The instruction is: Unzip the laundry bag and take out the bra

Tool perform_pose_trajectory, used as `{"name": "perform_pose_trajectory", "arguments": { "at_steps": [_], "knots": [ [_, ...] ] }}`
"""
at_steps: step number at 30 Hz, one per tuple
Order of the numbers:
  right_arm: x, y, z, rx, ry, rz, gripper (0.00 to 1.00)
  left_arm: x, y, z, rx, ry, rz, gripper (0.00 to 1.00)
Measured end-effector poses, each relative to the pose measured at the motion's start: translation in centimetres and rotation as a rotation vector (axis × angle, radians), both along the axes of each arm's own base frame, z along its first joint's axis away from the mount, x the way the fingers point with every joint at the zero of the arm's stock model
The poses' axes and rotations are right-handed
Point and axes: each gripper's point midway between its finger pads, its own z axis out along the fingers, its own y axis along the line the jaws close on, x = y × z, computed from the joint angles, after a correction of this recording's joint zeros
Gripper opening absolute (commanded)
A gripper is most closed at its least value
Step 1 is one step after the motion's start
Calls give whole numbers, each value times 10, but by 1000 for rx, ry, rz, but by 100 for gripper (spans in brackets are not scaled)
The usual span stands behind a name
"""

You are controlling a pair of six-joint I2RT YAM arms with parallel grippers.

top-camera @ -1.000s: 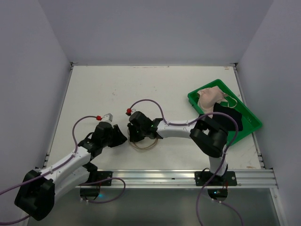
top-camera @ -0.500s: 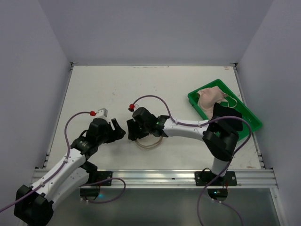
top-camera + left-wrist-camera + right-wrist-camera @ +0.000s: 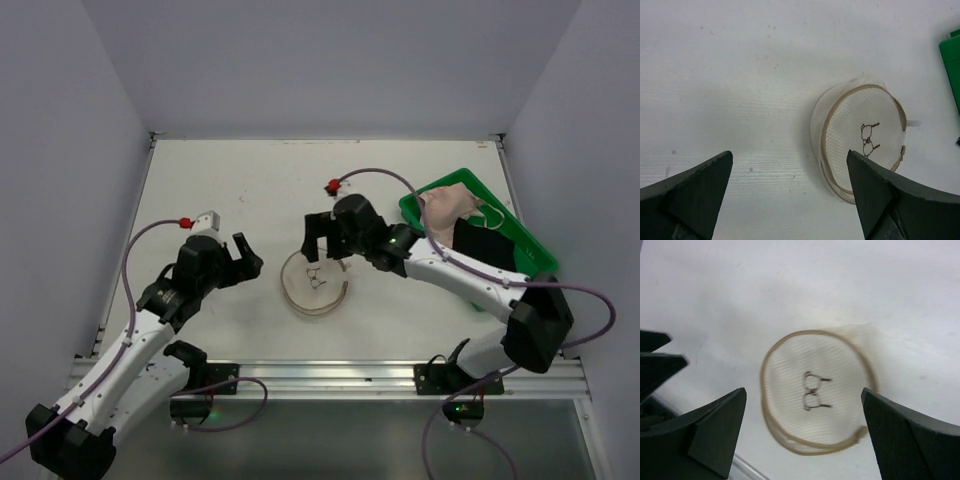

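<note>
The laundry bag (image 3: pixel 317 284) lies flat on the white table, a cream disc with a tan rim and a small bra outline on its face. Nothing holds it. My left gripper (image 3: pixel 247 258) stands open to the left of it, clear of the rim; in the left wrist view the laundry bag (image 3: pixel 860 135) shows past the right finger. My right gripper (image 3: pixel 324 254) hovers open just beyond its far edge, and in the right wrist view the laundry bag (image 3: pixel 815 390) sits between the spread fingers, below them. The pink-beige bra (image 3: pixel 447 205) rests in the green tray (image 3: pixel 412 214).
The green tray stands at the right of the table, with a dark cloth (image 3: pixel 482 247) in it beside the bra. Its corner (image 3: pixel 951 65) shows at the right edge of the left wrist view. A metal rail (image 3: pixel 330 375) runs along the near table edge.
Both grippers have opened and drawn off the bag. The left arm pulled back to the left, the right arm rose toward the far right. The bag now lies uncovered.
</note>
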Motion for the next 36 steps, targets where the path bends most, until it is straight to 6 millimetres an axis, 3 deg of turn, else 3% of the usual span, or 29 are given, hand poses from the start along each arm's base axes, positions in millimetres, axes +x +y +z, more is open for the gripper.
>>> {"name": "perform_pose_trajectory", "arguments": {
  "at_steps": [4,7,11,17,21,25,31,36],
  "knots": [
    [31,-91,28,18,-90,-220,99,10,14,27,42,-60,39,100],
    [32,-151,58,49,-200,-361,99,13,27,50,81,-111,80,100],
    [6,-209,98,96,-357,-489,98,8,46,83,118,-196,137,100],
    [-45,-269,152,180,-565,-602,99,-14,72,147,112,-377,205,100],
    [-76,-301,164,186,-656,-644,99,-31,91,182,129,-478,247,100],
    [-95,-320,169,190,-717,-665,99,-51,110,208,153,-567,293,100],
    [-118,-338,164,236,-797,-688,99,-75,130,220,163,-651,338,100],
    [-106,-331,136,182,-754,-673,99,-83,136,208,168,-664,354,100]
  ]
}}
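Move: The emptied laundry bag lies some 12 cm to the left hand's right, about level with it and 11 cm below. From the right hand the bag is almost straight beneath, about 2 cm back and 15 cm down. The green tray's middle is about 41 cm to the right hand's right and 9 cm ahead; in it the pink bra lies 36 cm right and 17 cm ahead, the black bra 42 cm right and 8 cm ahead. Both open hands withdraw from the bag: right swings 33 cm right, left rises 21 cm and goes left, fingers levelling. ##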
